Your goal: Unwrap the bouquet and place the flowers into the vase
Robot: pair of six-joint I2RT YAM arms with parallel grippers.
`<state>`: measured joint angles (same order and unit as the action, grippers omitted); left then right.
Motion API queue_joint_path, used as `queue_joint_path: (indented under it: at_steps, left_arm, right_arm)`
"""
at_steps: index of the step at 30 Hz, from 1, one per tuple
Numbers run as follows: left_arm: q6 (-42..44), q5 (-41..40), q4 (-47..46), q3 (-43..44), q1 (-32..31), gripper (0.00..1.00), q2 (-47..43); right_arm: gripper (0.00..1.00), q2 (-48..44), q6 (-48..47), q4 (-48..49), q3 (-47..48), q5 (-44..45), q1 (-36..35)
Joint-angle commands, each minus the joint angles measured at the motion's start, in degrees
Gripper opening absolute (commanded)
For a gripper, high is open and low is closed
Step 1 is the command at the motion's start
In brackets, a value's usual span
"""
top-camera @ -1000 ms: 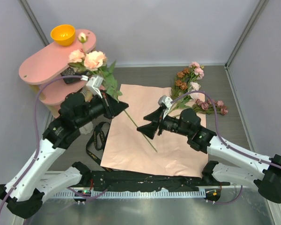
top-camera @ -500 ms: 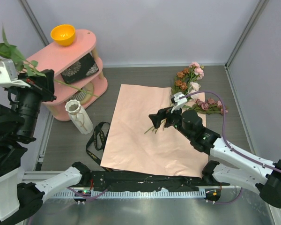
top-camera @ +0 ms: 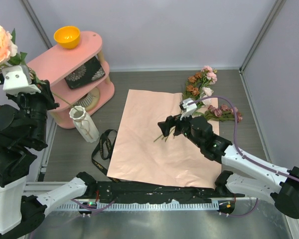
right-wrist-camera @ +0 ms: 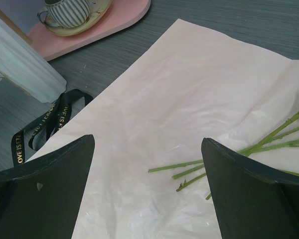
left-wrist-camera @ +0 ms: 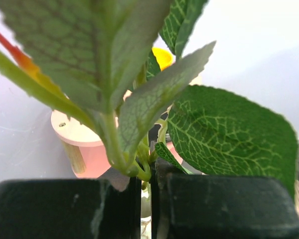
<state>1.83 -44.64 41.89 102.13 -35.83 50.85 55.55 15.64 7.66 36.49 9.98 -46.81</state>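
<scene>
My left gripper (top-camera: pixel 46 99) is raised high at the far left, shut on the green stem (left-wrist-camera: pixel 142 164) of one of the flowers. Its peach-pink bloom (top-camera: pixel 0 42) stands above the wrist, and the stem's lower end slants down toward the white vase (top-camera: pixel 83 123) by the pink shelf. Big leaves (left-wrist-camera: pixel 229 134) fill the left wrist view. The salmon paper sheet (top-camera: pixel 154 144) lies flat and unwrapped. The other flowers (top-camera: pixel 209 99) lie at its far right corner, with their stem ends (right-wrist-camera: pixel 209 167) on the paper. My right gripper (top-camera: pixel 165 130) hovers open just left of those stems, holding nothing.
The black ribbon (top-camera: pixel 103 149) lies loose between the vase and the paper. The pink tiered shelf (top-camera: pixel 50 62) carries an orange bowl (top-camera: pixel 67 36), a dark patterned pouch (top-camera: pixel 83 73) and a striped cup on a saucer (right-wrist-camera: pixel 72 12). Grey walls enclose the table.
My left arm lifted the flower off the paper, swung it up to the far left, then higher. My right gripper opened wide and drew back toward the flower pile.
</scene>
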Motion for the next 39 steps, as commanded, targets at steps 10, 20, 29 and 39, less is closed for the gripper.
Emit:
queue_joint_path:
  at_steps: [10,20,29,39]
  left_arm:
    - [-4.8,-6.93,-1.2,-9.65,0.06,0.0,1.53]
    - [-14.74,-10.21,-4.53,-28.82,3.21,0.12,1.71]
    - [-17.64,-5.54,-2.43,-31.02,9.56,0.59,4.08]
    - [-19.75,-2.65,3.54,-25.76,9.73,1.0,3.29]
  right_arm:
    - [0.95,1.84,1.15,2.09,1.57,0.13,0.14]
    - [0.94,7.2,7.56,0.95,2.53,-0.92,0.49]
    - [0.95,9.75,10.29,0.6,2.27,-1.98,1.1]
    - [0.95,13.87,15.9,-4.84,5.78,3.46,5.23]
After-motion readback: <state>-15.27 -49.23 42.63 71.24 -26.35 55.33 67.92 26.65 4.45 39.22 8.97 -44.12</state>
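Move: The left hand holds the peach flower; the vase it is bound for stands about 5 cm ahead, 3 cm right and some 44 cm below, the pink shelf roughly 18 cm ahead and 3 cm left, the black ribbon about 5 cm back and 10 cm right. For the right hand, the remaining stems lie about 2 cm ahead, 1 cm right and 21 cm below; purple roses 7 cm ahead, 22 cm right. Left lowers the stem about 20 cm and 7 cm forward into the vase, then opens; open right sinks towards stems. ##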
